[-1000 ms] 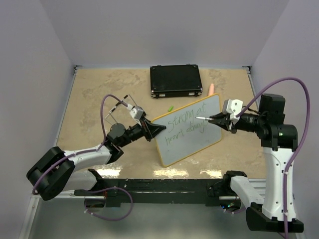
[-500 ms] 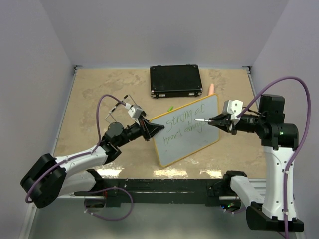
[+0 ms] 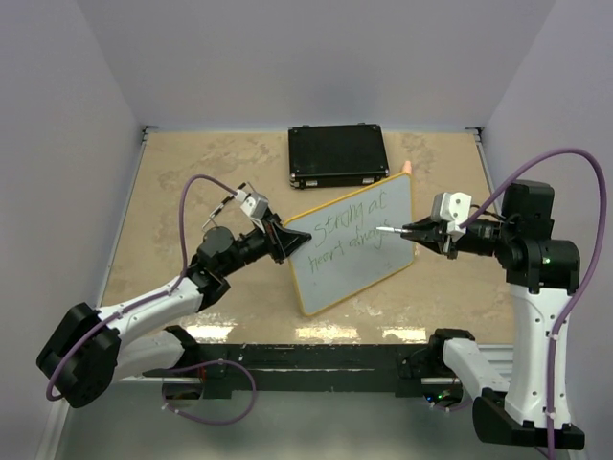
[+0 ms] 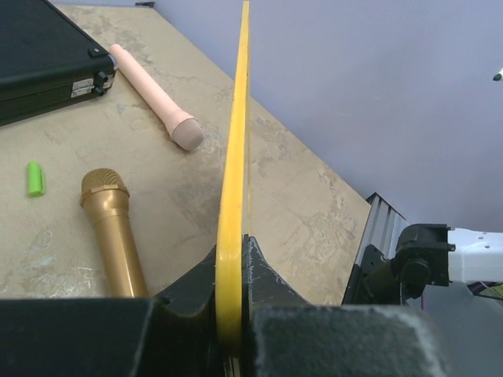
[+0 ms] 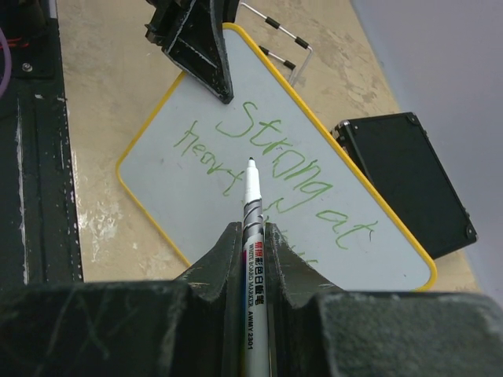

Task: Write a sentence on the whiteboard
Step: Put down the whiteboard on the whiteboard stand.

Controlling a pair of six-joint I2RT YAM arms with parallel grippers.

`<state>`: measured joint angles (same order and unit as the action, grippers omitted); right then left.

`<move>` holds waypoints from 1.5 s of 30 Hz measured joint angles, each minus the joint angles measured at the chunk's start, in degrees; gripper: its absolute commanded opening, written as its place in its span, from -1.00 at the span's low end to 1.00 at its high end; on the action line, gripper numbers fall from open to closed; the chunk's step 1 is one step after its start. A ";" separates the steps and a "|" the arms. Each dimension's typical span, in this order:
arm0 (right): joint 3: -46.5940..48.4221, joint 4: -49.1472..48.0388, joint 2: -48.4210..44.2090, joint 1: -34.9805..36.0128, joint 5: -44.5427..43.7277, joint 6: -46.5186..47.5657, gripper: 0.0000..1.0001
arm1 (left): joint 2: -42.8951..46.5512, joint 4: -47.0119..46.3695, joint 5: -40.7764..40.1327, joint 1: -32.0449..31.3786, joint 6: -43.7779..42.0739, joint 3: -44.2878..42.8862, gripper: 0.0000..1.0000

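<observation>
The whiteboard (image 3: 335,278) with its yellow rim stands tilted up off the table, and my left gripper (image 3: 284,240) is shut on its left edge. In the left wrist view the rim (image 4: 236,118) runs edge-on between the jaws of the left gripper (image 4: 232,267). The sentence (image 3: 350,233) is green lettering in two lines, also readable in the right wrist view (image 5: 291,153). My right gripper (image 3: 421,233) is shut on a white marker (image 5: 251,204), tip uncapped and pointing at the whiteboard (image 5: 196,212) between the two lines; whether it touches I cannot tell.
A black case (image 3: 337,155) lies at the back of the table. Behind the board lie a gold microphone (image 4: 114,228), a pink cylinder (image 4: 153,94) and a small green cap (image 4: 34,178). Purple cables loop above both arms.
The left arm has drawn the whiteboard a little left and back, now hiding the green cap in the top view. The right gripper with the marker has barely shifted.
</observation>
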<state>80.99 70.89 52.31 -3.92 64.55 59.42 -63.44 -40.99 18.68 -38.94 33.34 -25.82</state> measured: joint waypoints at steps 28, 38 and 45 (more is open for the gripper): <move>-0.39 0.26 0.57 0.00 2.58 0.26 -1.00 | 10.60 4.42 5.33 9.84 2.14 -2.99 -1.00; -5.33 0.26 0.90 0.00 2.78 2.38 -1.00 | 22.64 18.27 3.17 13.07 -3.26 -2.97 -1.00; -11.87 -0.35 1.95 0.00 2.51 4.15 -1.00 | 26.29 30.53 0.17 13.07 -8.63 -5.40 -1.00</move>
<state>69.12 70.54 54.26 -3.92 67.07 63.57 -37.15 -10.46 18.85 -25.87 24.71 -31.22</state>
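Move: Ahead and to the left of the left hand, which still holds the written whiteboard by its left corner, the whiteboard stand lies about 18 cm farther out, 18 cm left and 17 cm lower. The gold microphone is roughly 10 cm ahead, 8 cm right and 20 cm down, the green cap some 24 cm ahead and 8 cm right on the table. From the marker-holding right hand, the stand is about 26 cm ahead, 45 cm left and 31 cm below. Carrying the pinched whiteboard left towards the stand, the left hand travels about 10 cm sideways, edging forward first and then back; it climbs some 8 cm before easing down slightly and turns a little over 10 degrees counter-clockwise. The right hand keeps its marker and holds nearly still, then sinks about 6 cm, tipping down some 10 degrees. ##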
